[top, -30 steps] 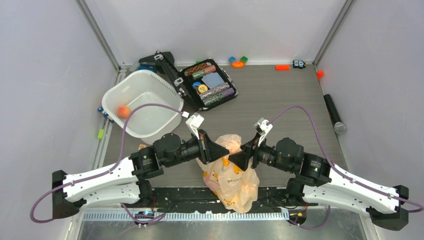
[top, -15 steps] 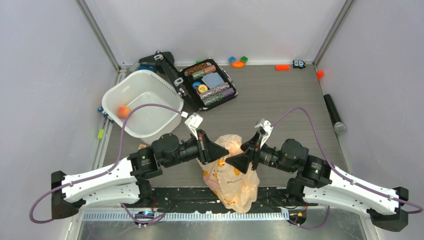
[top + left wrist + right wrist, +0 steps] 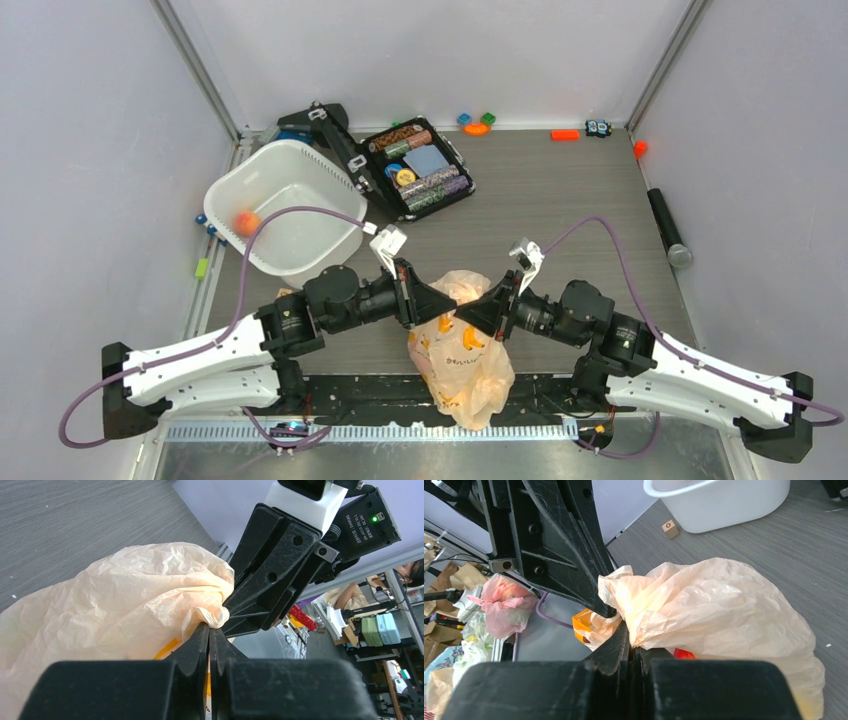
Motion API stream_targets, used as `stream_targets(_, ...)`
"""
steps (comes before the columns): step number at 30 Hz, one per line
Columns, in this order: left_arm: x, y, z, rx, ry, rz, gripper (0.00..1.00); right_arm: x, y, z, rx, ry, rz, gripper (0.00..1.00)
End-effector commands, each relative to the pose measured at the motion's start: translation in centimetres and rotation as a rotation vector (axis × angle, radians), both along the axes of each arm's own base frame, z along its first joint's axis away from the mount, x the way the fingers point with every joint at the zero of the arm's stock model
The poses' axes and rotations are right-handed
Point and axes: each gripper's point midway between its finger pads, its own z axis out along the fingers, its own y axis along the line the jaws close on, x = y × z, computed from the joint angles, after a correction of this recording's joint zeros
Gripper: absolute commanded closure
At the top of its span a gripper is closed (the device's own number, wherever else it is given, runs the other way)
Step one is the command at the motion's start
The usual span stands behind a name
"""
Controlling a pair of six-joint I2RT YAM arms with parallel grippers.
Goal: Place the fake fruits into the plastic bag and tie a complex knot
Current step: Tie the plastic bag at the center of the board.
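Note:
The peach plastic bag (image 3: 462, 352) with yellow-orange marks sits bulging between the two arms at the table's near edge. My left gripper (image 3: 443, 307) is shut on a gathered fold of the bag (image 3: 125, 595) at its top. My right gripper (image 3: 468, 318) meets it tip to tip and is shut on the bag's film (image 3: 714, 605) too. A bit of red fruit (image 3: 684, 653) shows through the film beside my right fingers. One small orange fruit (image 3: 245, 222) lies in the white tub. The other fruits are hidden inside the bag.
A white tub (image 3: 300, 170) stands at the back left, with an open black case of chips (image 3: 418, 168) beside it. Small toy blocks (image 3: 476, 124) lie along the back wall. A black cylinder (image 3: 668, 228) lies at the right edge. A small wooden cube (image 3: 669, 526) sits near the tub.
My right gripper has shut on the bag's top and moved slightly left toward the left gripper. The bag has been drawn in a little. The left gripper keeps its grip.

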Motion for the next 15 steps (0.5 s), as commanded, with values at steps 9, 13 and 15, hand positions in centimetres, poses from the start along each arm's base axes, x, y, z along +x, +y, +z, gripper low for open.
stream_targets(9,1.6,4.6,2.1,0.097,-0.066,0.158,0.3,2.0,-0.9,0.7,0.109,0.037,-0.149,0.95)
stream_targets(13,1.8,5.2,-0.1,0.158,0.027,0.2,0.29,2.4,-1.0,1.0,0.107,0.023,-0.167,0.95)
stream_targets(15,1.4,4.7,-1.2,0.165,0.077,0.183,0.31,2.5,-1.0,0.4,0.081,0.029,-0.172,0.95)
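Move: The plastic bag's gathered neck is pinched between the two hands' nearly meeting fingertips: about 2 cm to the right of the left hand point and 1 cm below, and about 1 cm to the left of the right hand point, level with it. From the left hand, the bag's body hangs roughly straight ahead 0, 2 cm to the right and some 13 cm below; the orange-marked flap lies about 4 cm back, 1 cm right and 3 cm below. The bag's neck is let go by the left fingers, which spread wide as that hand backs off about 4.5 cm to the left, a touch forward, turning slightly counter-clockwise; it rises a little, then dips again. The right fingers keep their pinch on the plastic and ease some 2 cm forward and down, turning slightly clockwise. ##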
